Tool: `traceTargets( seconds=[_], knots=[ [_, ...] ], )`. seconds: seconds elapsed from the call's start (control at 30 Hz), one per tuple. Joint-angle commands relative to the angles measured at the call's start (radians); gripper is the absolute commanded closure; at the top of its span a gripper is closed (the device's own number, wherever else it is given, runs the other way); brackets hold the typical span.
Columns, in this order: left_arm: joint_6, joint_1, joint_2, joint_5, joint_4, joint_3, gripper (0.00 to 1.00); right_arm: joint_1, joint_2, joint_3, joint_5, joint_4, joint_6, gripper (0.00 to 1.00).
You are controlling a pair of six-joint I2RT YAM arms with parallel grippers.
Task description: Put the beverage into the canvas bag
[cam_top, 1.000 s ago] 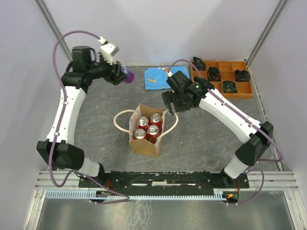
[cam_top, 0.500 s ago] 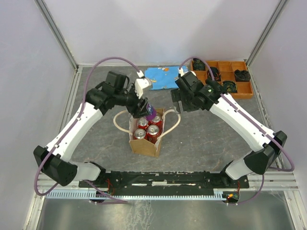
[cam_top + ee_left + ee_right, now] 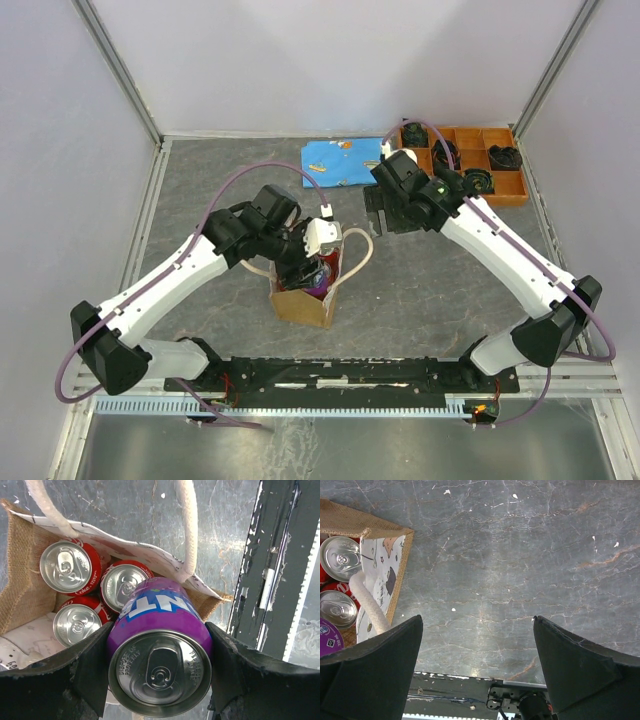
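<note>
The beverage, a purple can (image 3: 160,655), is clamped between my left gripper's (image 3: 159,676) black fingers, top toward the camera. Its lower end dips into the mouth of the canvas bag (image 3: 22,580), beside four red cans (image 3: 65,567) standing inside. From above, the left gripper (image 3: 312,262) sits over the bag (image 3: 300,305), with the purple can (image 3: 318,279) showing in the opening. My right gripper (image 3: 380,212) hangs wide open and empty over bare table, right of the bag (image 3: 385,580). The right wrist view also catches the purple can (image 3: 327,635) at its left edge.
A blue cloth (image 3: 340,160) lies at the back of the table. To its right, an orange compartment tray (image 3: 505,200) holds several black parts. The bag's cream rope handles (image 3: 362,248) loop outward. A black mounting rail (image 3: 340,375) runs along the near edge.
My left arm has swung from the back left to the bag, carrying the purple can down into its mouth. The right gripper has pulled back from the bag toward the tray.
</note>
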Motion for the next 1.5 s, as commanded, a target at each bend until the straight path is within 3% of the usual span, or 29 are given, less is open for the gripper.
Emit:
traceTargets(
  seconds=[0.0,0.5,0.8,1.47],
  knots=[
    [0.066,-0.018,-0.046,0.001,0.038,0.006,0.97,-0.003,-0.041,-0.007,0.017,0.034,0.022,0.01],
    [0.221,-0.067,0.03,0.059,-0.134,0.025,0.97,-0.005,-0.046,-0.031,0.013,0.043,0.026,0.01],
    [0.277,-0.07,0.083,0.058,-0.109,-0.023,0.97,-0.007,-0.059,-0.055,0.01,0.037,0.034,0.01],
    [0.236,-0.08,0.149,0.067,0.036,-0.1,0.97,-0.017,-0.074,-0.069,0.021,0.016,0.04,0.01]
  ],
)
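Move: My left hand already holds the purple can over the canvas bag. The free space at the bag's near end lies about 2 cm back and some 13 cm below. In the bag, the near right red can stands about 5 cm ahead and 1 cm right, the near left one 3 cm ahead and 6 cm left, both some 14 cm down. From my right hand that free space is about 12 cm back, 16 cm left and 17 cm lower. Keeping the purple can gripped, I first draw my left hand back about 2.5 cm towards the bag's near wall, sinking slightly and turning it clockwise. Then I lower the can some 5 cm more, down between the near wall and the red cans, while the fingers tip about 10 degrees steeper. ##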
